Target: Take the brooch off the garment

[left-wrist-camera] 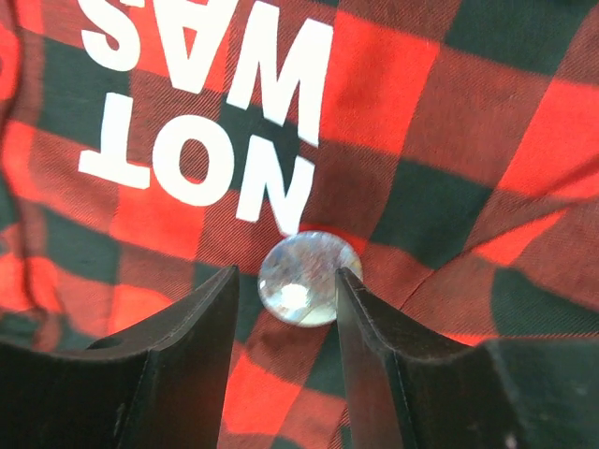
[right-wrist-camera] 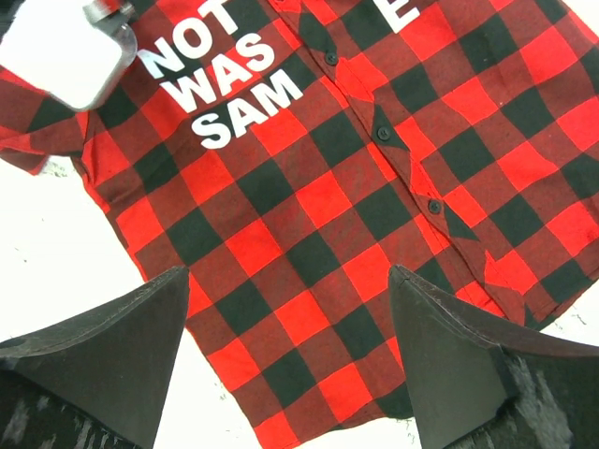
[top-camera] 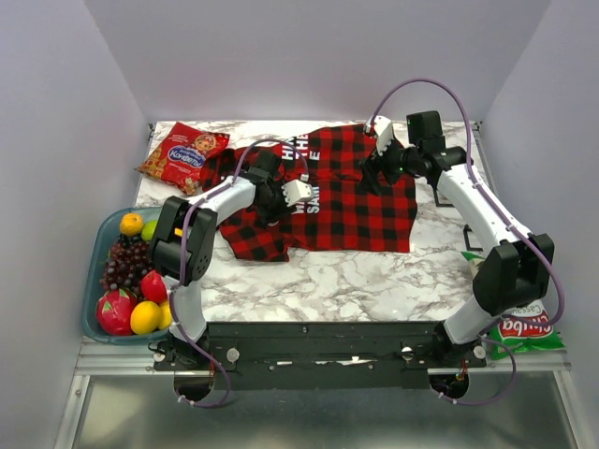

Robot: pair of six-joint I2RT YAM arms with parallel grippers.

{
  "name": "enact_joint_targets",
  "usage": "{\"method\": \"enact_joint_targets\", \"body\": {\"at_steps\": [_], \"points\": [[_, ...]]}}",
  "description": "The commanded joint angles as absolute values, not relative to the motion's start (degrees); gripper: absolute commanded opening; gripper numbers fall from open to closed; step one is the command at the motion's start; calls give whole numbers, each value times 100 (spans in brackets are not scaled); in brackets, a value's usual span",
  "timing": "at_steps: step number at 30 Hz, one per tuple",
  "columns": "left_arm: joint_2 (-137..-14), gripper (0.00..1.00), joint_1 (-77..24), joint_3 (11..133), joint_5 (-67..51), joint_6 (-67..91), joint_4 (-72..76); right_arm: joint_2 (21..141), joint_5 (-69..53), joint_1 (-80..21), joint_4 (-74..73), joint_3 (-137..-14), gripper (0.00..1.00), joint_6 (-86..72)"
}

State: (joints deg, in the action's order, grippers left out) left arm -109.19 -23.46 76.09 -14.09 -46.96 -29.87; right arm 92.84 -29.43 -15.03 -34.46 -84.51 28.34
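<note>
The garment [top-camera: 346, 201], a red-and-black checked shirt with white lettering, lies spread on the marble table. The brooch [left-wrist-camera: 298, 279], a small silvery disc, is pinned just below the "NOT" lettering [left-wrist-camera: 197, 159]. My left gripper [left-wrist-camera: 285, 273] is low over the shirt [left-wrist-camera: 421, 112], open, its tips either side of the brooch. One finger [left-wrist-camera: 393, 365] meets the disc's edge and a small gap separates the other finger [left-wrist-camera: 187, 355] from it. From above, the left gripper [top-camera: 273, 199] partly hides the brooch. My right gripper [top-camera: 372, 170] hovers wide open over the shirt [right-wrist-camera: 318, 196], and nothing is between its fingers [right-wrist-camera: 288, 271].
A red snack packet [top-camera: 184, 150] lies at the back left, next to the shirt's sleeve. A teal tray [top-camera: 91, 290] of fruit stands at the left edge. A green packet [top-camera: 519, 327] lies by the right arm's base. Grey walls close in on three sides.
</note>
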Motion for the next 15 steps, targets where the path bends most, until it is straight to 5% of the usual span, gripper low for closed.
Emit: {"method": "enact_joint_targets", "body": {"at_steps": [1, 10, 15], "points": [[-11293, 54, -2198, 8085, -1819, -3772, -3445, 9088, -2865, -1503, -3428, -8350, 94, 2821], [-11672, 39, -1864, 8587, -2302, -2980, -4034, 9097, -2865, -1503, -3437, -8323, 94, 2830], [-11646, 16, -1697, 8701, -2785, -2795, -4289, 9132, -2883, -1503, -3437, -8358, 94, 2821]]}}
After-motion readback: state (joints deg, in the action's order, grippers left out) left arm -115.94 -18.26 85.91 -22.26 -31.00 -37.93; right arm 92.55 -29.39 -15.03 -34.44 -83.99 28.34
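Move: The round brooch on the garment lies almost right under the left hand, about 1 cm back and some 2 cm below. Beside it, the NOT lettering is roughly 3 cm ahead and 3 cm right of that hand, and the WAS lettering about 4 cm ahead and 7 cm right, at the same depth. From the right hand the brooch is about 24 cm left, 1 cm back and 19 cm below. At the brooch, the left hand turns roughly 20 degrees, partly counter-clockwise, while its half-open fingers narrow by half. ##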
